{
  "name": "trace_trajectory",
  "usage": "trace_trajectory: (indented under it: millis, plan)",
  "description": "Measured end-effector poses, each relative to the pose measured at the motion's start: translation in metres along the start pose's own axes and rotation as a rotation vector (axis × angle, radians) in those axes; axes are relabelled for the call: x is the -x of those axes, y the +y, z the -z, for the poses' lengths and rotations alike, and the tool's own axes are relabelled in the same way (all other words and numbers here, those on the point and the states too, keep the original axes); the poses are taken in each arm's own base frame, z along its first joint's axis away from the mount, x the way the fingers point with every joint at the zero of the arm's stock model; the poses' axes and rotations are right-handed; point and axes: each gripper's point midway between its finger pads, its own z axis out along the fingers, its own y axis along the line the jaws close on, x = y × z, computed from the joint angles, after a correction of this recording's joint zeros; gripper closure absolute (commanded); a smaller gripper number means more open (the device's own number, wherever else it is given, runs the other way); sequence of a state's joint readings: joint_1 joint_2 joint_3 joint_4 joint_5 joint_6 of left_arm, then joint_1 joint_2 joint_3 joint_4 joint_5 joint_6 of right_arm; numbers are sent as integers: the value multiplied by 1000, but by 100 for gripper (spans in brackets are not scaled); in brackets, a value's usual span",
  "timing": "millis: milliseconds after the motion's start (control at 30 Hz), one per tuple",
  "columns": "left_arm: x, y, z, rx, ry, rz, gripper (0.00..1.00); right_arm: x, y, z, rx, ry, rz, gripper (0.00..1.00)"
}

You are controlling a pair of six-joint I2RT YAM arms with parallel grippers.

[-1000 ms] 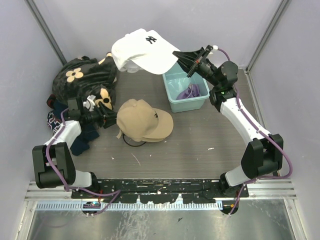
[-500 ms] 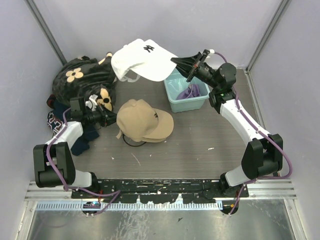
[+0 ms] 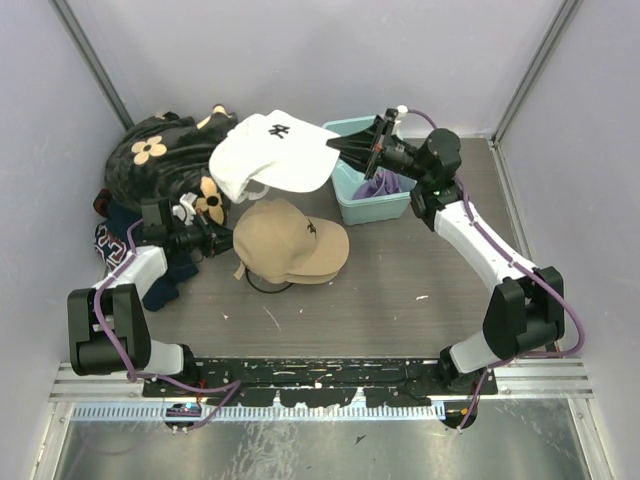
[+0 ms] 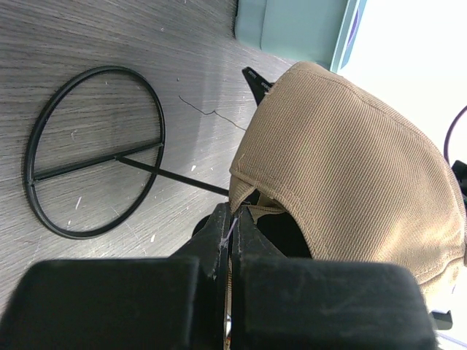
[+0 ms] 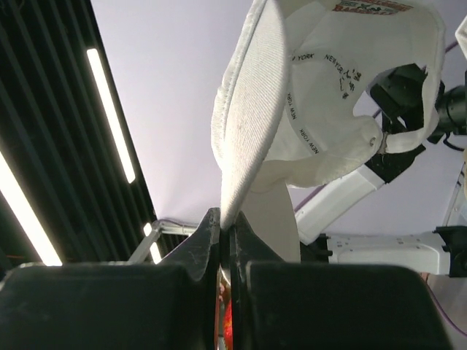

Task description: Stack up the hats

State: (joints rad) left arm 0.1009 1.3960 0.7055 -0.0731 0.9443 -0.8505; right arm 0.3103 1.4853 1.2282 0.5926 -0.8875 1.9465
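Note:
A white hat [image 3: 270, 155] hangs in the air above the table's back. My right gripper [image 3: 345, 150] is shut on its brim. From the right wrist, the white hat [image 5: 321, 95] shows its inside, with the brim edge pinched in my right gripper [image 5: 228, 222]. A tan hat [image 3: 290, 240] sits on a black wire stand just in front of and below the white one. My left gripper [image 3: 222, 243] is shut on its rear edge. In the left wrist view, the tan hat [image 4: 350, 168] fills the right side, its rear rim caught in my left gripper [image 4: 233, 215]. A purple hat [image 3: 380, 185] lies in the bin.
A teal bin [image 3: 372, 208] stands at the back right, under my right arm. Black fabric with tan flowers [image 3: 165, 150] and dark navy clothing [image 3: 110, 240] are piled at the left. A black wire ring [image 4: 95, 149] is the base of the stand under the tan hat.
My right gripper has carried the white hat left and lower, closer above the tan hat. My left gripper has shut on the tan hat's rear edge.

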Motion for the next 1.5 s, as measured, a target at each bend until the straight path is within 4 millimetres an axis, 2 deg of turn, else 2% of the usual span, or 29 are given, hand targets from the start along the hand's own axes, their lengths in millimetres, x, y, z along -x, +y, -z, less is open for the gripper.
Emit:
trace_trajectory:
  millis: [167, 267, 333, 433, 500, 633, 933, 1033, 1267, 1500]
  plan:
    - [0, 0, 0, -2, 2, 1, 100, -28, -20, -16, 12, 81, 2, 99]
    - [0, 0, -1, -5, 5, 2, 100, -38, -34, -30, 33, 126, -7, 99]
    - [0, 0, -1, -6, 8, 5, 100, -39, -49, -37, 34, 140, -28, 99]
    - [0, 0, -2, -6, 8, 5, 100, -38, -83, -40, 1, 141, -81, 99]
    - [0, 0, -2, -8, 9, 6, 100, -33, -108, -35, -29, 124, -119, 99]
    - [0, 0, -3, -12, 13, 10, 100, -30, -139, -24, -70, 99, -172, 99]
    - [1, 1, -6, -19, 20, 10, 100, -23, -174, 2, -121, 53, -213, 99]
    - [1, 2, -7, -20, 23, 12, 100, -16, -180, 17, -142, 23, -222, 99]
    - [3, 6, -10, -19, 28, 20, 100, -8, -174, 52, -159, -7, -189, 99]
    - [2, 10, -15, -18, 42, 24, 100, -16, -193, 62, -242, 19, -199, 99]
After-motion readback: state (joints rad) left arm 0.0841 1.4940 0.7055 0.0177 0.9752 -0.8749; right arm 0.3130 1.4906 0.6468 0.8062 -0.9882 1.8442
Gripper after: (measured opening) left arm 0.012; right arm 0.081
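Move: The right hand holds the white hat by its brim; the tan hats it goes to lie roughly 27 cm below, 10 cm left and 5 cm back. The blue basket stands 18 cm ahead, 8 cm right and some 37 cm below, the flowered blanket about 18 cm ahead and 38 cm left. From the left hand, shut at their rear edge, the tan hats' middle is about 11 cm right, 3 cm back and slightly higher. The right hand lowers the pinched white hat some 20 cm, veering left then right, onto the tan hats. ##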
